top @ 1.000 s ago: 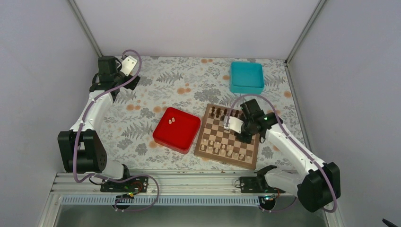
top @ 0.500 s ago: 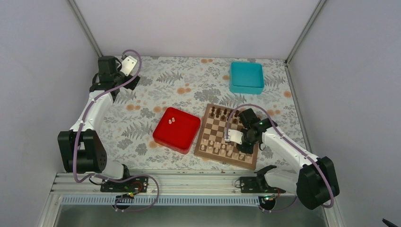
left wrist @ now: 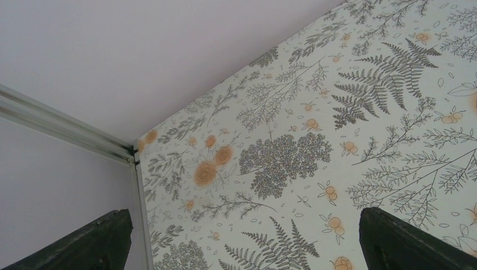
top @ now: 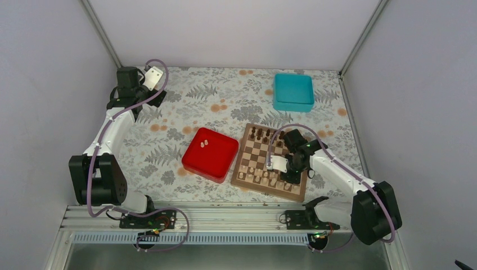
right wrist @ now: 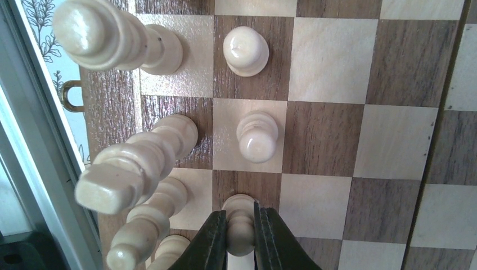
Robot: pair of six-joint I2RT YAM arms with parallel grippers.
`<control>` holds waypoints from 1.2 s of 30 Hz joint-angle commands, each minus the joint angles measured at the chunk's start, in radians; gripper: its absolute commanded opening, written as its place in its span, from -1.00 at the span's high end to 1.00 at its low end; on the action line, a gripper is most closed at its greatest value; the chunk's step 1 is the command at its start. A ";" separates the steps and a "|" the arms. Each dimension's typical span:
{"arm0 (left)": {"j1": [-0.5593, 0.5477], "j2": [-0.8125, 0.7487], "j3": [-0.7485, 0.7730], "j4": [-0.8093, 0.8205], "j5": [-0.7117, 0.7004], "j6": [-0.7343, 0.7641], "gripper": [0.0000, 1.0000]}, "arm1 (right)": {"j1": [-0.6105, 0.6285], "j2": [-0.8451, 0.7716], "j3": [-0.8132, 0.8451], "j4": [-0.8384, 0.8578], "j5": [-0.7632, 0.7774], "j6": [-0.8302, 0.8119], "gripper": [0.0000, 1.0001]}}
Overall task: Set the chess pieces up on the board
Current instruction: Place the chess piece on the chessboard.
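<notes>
The wooden board (top: 256,155) lies right of centre. Cream chess pieces (top: 254,178) stand along its near rows, and two more (top: 204,143) lie on the red tray. My right gripper (top: 287,174) is low over the board's near right part. In the right wrist view it (right wrist: 241,236) is shut on a cream pawn (right wrist: 241,220), whose base is at a dark square. Two other pawns (right wrist: 257,138) stand in the same row, with taller cream pieces (right wrist: 132,166) in the edge row. My left gripper (top: 154,76) is open at the far left corner, its fingertips (left wrist: 107,239) wide apart over bare cloth.
Dark brown pieces (top: 259,134) line the board's far row. A red square tray (top: 216,160) sits just left of the board. A teal box (top: 293,91) stands at the back right. Floral cloth (left wrist: 292,157) covers the table; walls enclose it.
My right gripper has moved from the board's far right toward its near edge and come down with the pawn. The left arm has not moved.
</notes>
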 commanded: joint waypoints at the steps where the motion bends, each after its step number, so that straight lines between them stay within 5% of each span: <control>1: 0.004 0.009 0.009 0.002 -0.001 -0.005 -1.00 | -0.005 0.004 -0.004 0.010 -0.015 -0.016 0.78; 13: 0.005 0.010 0.010 0.000 0.001 -0.005 -1.00 | -0.005 0.027 -0.001 0.028 -0.015 -0.019 0.73; 22: 0.004 0.011 0.013 -0.005 0.006 -0.003 -1.00 | -0.004 -0.012 0.016 0.011 0.013 -0.009 0.25; 26: 0.005 0.009 0.012 -0.005 0.007 -0.004 -1.00 | -0.005 -0.044 0.047 -0.037 0.035 -0.007 0.21; 36: 0.004 0.000 0.016 -0.006 0.017 -0.004 -1.00 | 0.016 0.036 0.340 -0.092 0.013 -0.007 0.18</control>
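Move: The dark square meant for the white pawn in my right fingers is right under them, about 2 cm below, with the pawn already over it. The next white pawn stands 3 cm to the left and 1 cm ahead, another 6 cm left and 1 cm ahead, and a taller white piece 3 cm back and 1 cm left. From my left hand that square is roughly 30 cm back, 49 cm right and 21 cm below. I keep my right hand almost still over the square, easing down a few millimetres at most, then open my fingers a bit under halfway and let go of the pawn's head. After that I rise clear quickly, about 6 cm up and 4 cm forward towards the black side, my fingertips swinging forward some 10 degrees. ##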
